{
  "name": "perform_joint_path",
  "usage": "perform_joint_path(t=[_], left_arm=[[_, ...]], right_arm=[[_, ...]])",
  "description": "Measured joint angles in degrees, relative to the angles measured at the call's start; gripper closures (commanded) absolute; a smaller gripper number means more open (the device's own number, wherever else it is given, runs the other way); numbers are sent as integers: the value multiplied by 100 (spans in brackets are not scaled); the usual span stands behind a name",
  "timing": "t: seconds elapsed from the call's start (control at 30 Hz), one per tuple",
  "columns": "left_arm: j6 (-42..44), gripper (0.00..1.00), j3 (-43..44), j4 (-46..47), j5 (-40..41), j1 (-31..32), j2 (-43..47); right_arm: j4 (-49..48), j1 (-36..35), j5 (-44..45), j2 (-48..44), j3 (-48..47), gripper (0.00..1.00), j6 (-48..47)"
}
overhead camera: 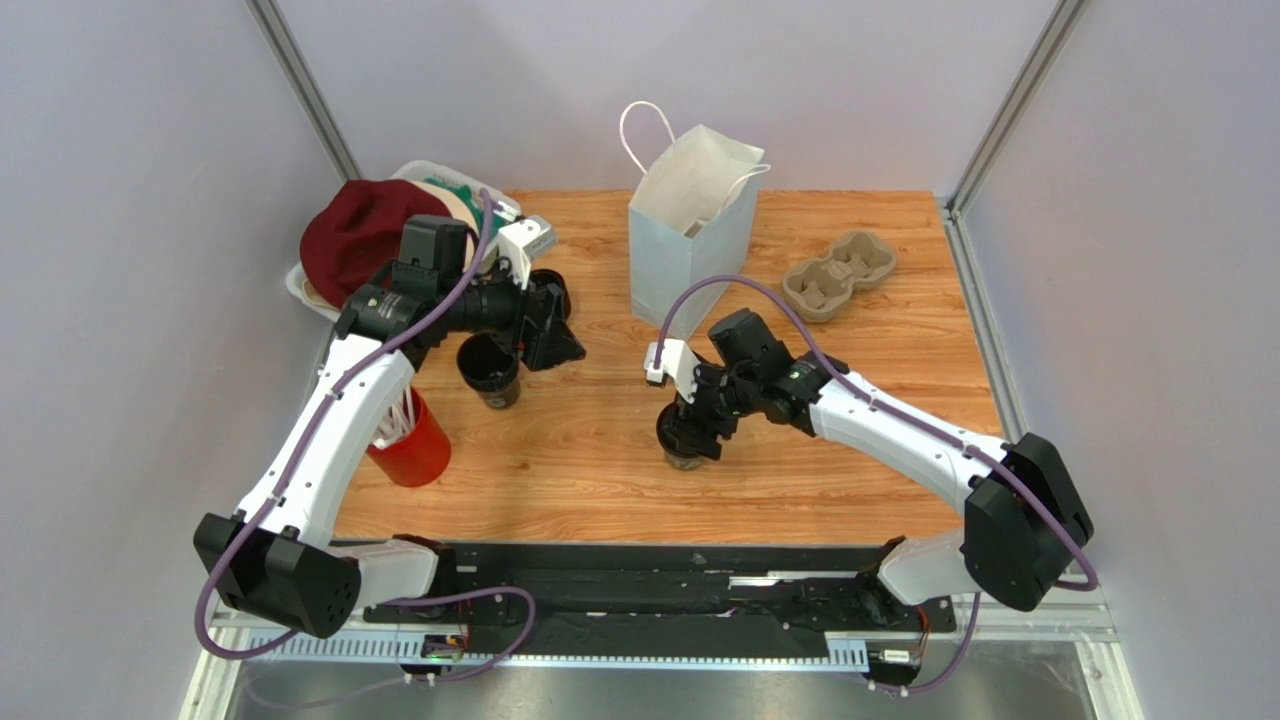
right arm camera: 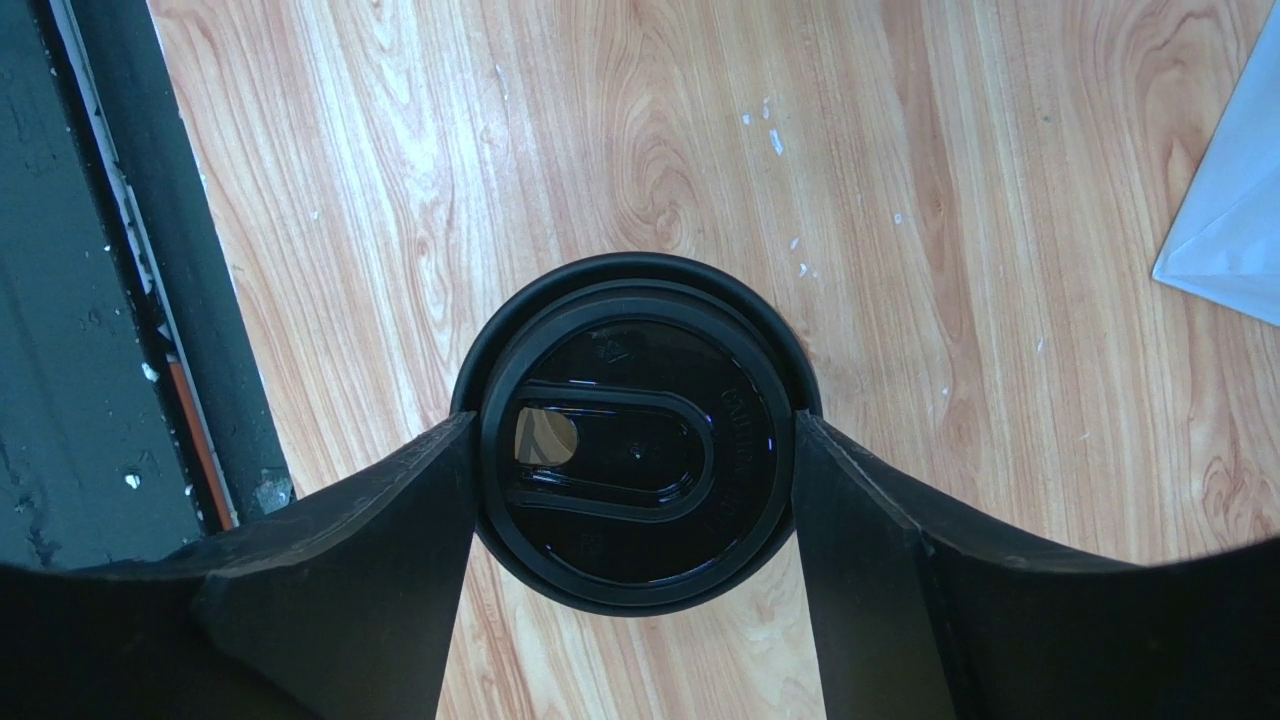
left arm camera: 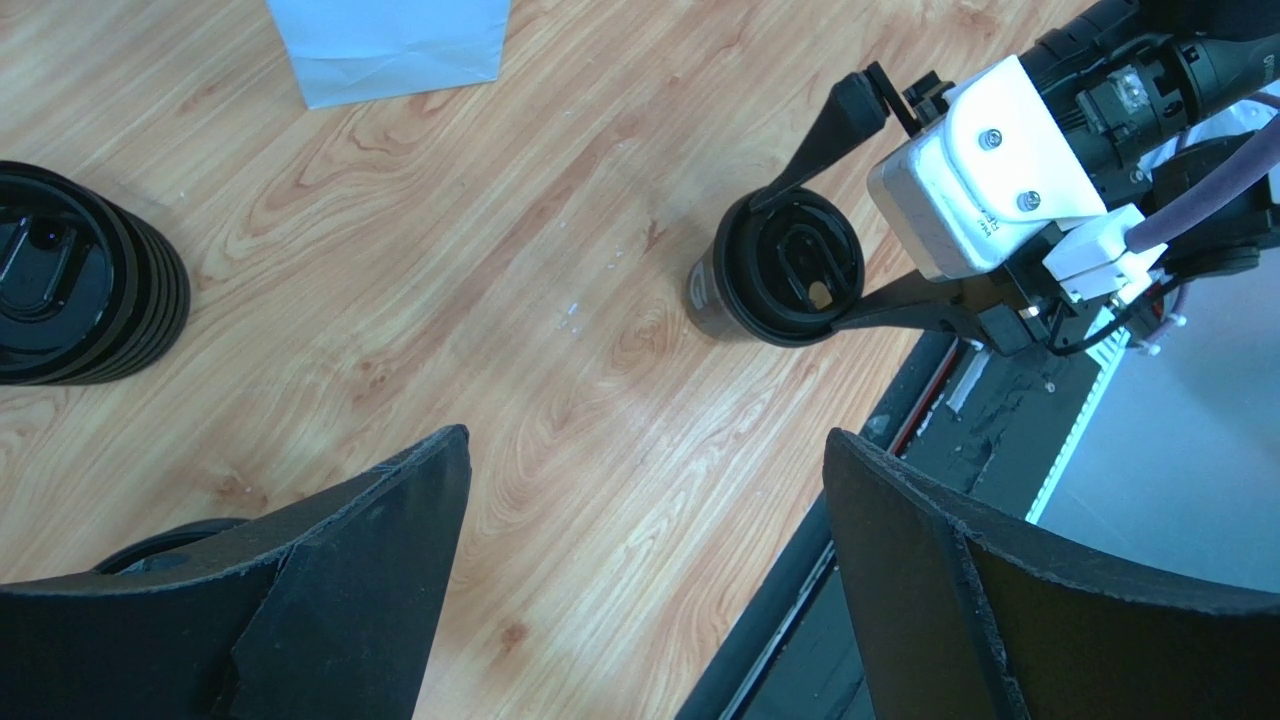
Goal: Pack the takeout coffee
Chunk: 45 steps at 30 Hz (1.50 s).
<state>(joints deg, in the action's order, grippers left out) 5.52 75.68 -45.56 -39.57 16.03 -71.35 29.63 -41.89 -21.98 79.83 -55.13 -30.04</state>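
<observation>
The takeout coffee (right arm camera: 636, 450) is a small black cup with a black sip lid, and brown shows through the lid's hole. It stands upright on the wooden table (overhead camera: 601, 450) near the front middle. My right gripper (right arm camera: 636, 428) straddles it from above, and both fingers touch the lid's rim on opposite sides. The left wrist view shows the same cup (left arm camera: 781, 270) between those fingers. My left gripper (left arm camera: 643, 443) hovers open over bare wood with nothing between its fingers. It is left of the pale-blue paper bag (overhead camera: 691, 225).
An open black cup (overhead camera: 489, 368) stands just below my left gripper (overhead camera: 553, 345). A stack of black lids (left arm camera: 75, 293) sits nearby. The grey pulp cup tray (overhead camera: 839, 273) lies right of the bag. A red cup of straws (overhead camera: 409, 438) stands front left, and a bin with a maroon cloth (overhead camera: 353, 233) back left.
</observation>
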Motion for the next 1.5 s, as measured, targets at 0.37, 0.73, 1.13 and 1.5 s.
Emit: perform_joint_path(t=[0.37, 0.73, 1.13, 1.5], left_arm=[[24, 4, -2, -7, -2, 0, 2], [-96, 4, -492, 251, -557, 85, -782], [-229, 4, -190, 466, -245, 1121, -2498], [-439, 4, 101, 809, 74, 1272, -3254]], right_arm=[[-269, -155, 98, 280, -90, 31, -2], [-433, -162, 177, 118, 66, 30, -9], [-542, -170, 181, 39, 164, 30, -15], [-581, -170, 184, 20, 197, 30, -20]])
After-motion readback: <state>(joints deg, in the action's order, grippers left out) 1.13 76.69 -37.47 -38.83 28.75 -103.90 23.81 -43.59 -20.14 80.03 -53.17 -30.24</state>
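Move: Some 15 cm to the left hand's right, 5 cm back and 21 cm below lies the middle of the lidded coffee cup. The lid stack stands about 17 cm ahead of the left hand and 5 cm left, the second cup 7 cm ahead and 13 cm left, the paper bag 21 cm ahead and 17 cm right. The right hand already grips the cup's lid, with the cup's middle about 5 cm straight beneath. Dropping about 17 cm while swinging 9 cm to the right, the left hand comes down beside the lidded cup, its wrist turning some 25 degrees so the still wide-open fingers point more steeply down and squarely right. The right hand keeps its pinch on the lid, easing about 1 cm left early on and then holding still; no touch by the left fingers can be made out. ##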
